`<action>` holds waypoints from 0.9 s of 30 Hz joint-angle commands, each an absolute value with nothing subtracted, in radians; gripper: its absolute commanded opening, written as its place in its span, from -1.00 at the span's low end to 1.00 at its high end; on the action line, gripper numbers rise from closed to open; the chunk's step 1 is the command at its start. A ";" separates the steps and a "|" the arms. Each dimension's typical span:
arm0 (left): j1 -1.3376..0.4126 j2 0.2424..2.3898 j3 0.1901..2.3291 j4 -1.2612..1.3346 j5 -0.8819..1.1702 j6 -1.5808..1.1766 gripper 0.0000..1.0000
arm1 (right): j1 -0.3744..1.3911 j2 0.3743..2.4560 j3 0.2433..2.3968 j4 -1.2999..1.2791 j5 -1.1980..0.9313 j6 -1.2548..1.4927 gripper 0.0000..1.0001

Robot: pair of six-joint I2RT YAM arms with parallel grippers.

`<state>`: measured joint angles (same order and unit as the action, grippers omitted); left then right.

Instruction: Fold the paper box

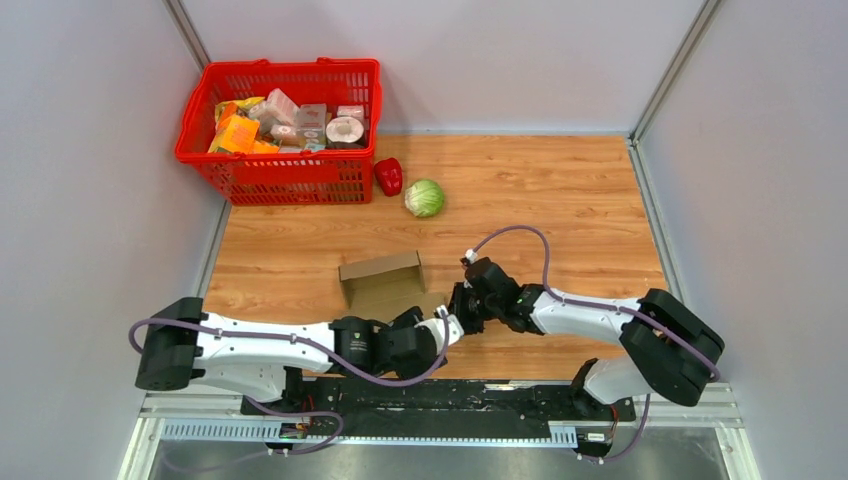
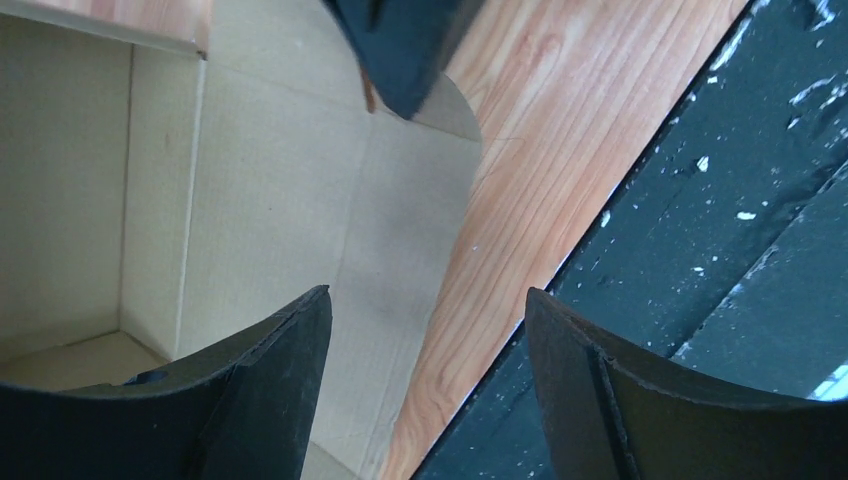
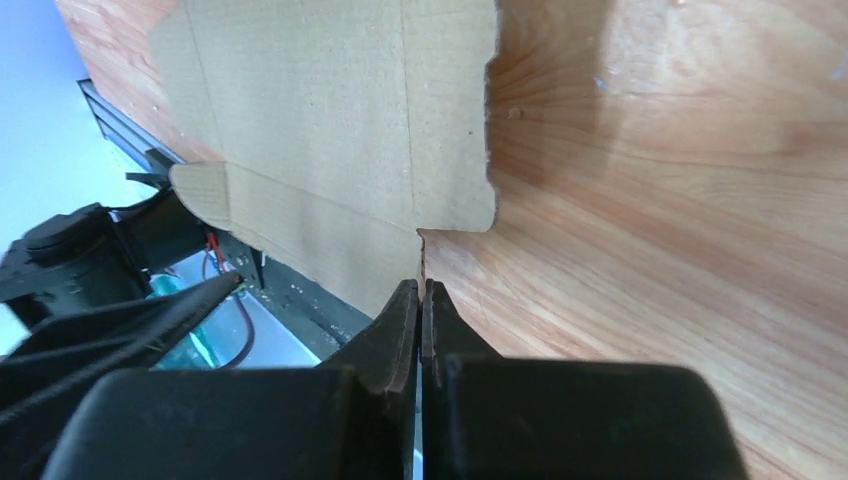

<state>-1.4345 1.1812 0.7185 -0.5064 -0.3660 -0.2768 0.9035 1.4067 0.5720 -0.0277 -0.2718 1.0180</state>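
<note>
The paper box, plain brown cardboard, lies open on the wooden table with its flaps spread toward the arms. In the right wrist view its flat flap fills the upper left, and my right gripper is shut on the thin edge of that flap. From above, the right gripper sits at the box's near right corner. My left gripper is just below it. Its jaws stand wide open over the flap and the table edge, holding nothing. The right gripper's dark tip shows at the top.
A red mesh basket of small packages stands at the back left. Beside it lie a red pepper and a green cabbage. A black rail runs along the table's near edge, under the left gripper.
</note>
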 commanded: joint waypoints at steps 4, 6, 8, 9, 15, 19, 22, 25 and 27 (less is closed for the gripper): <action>-1.546 1.319 0.851 -0.569 -0.564 -0.172 0.57 | 0.841 1.327 0.612 -0.120 -0.408 1.046 -1.00; -1.565 1.356 0.883 -0.595 -0.601 -0.167 0.57 | 0.827 1.321 0.604 -0.106 -0.432 1.071 -1.00; -1.598 1.406 0.903 -0.615 -0.675 -0.167 0.57 | 0.824 1.310 0.601 -0.113 -0.448 1.084 -1.00; -1.611 1.426 0.925 -0.626 -0.705 -0.173 0.57 | 0.819 1.305 0.600 -0.114 -0.456 1.104 -1.00; -1.681 1.623 1.023 -0.756 -0.952 -0.215 0.28 | 0.816 1.298 0.575 -0.091 -0.506 1.173 -1.00; -1.693 1.658 1.039 -0.795 -1.049 -0.253 0.10 | 0.815 1.286 0.555 -0.069 -0.535 1.203 -1.00; -1.694 1.649 1.037 -0.810 -1.087 -0.268 -0.38 | 0.815 1.247 0.542 -0.081 -0.526 1.207 -1.00; -1.695 1.628 1.035 -0.808 -1.069 -0.247 -0.85 | 0.808 1.209 0.540 -0.098 -0.526 1.190 -0.96; -1.697 1.599 1.032 -0.795 -1.039 -0.232 -1.00 | 0.790 1.197 0.567 -0.110 -0.540 1.100 -0.78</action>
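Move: The front flap's near edge, which the open left hand is going for, lies about 2 cm ahead of it, 2 cm to its right and 3 cm below. The right hand already pinches that flap's right corner, some 5 cm ahead and 6 cm to the right of the left hand and 4 cm lower; the edge to be gripped is about 3 cm back and 4 cm left of the right hand. The box tray's middle is about 9 cm ahead, 5 cm left and 6 cm below the left hand. The left hand slides to its right by nearly 3 cm, then edges forward some 2 cm and slightly back left, swinging its downward-pointing fingers up towards level by about 40 degrees and closing them from wide open to pinch the front flap's edge just beside the right fingers. Meanwhile the right hand, still pinching the flap's corner, lifts it about 5 cm with a slight draw back towards the base and a modest tilt, its fingers staying essentially shut. ##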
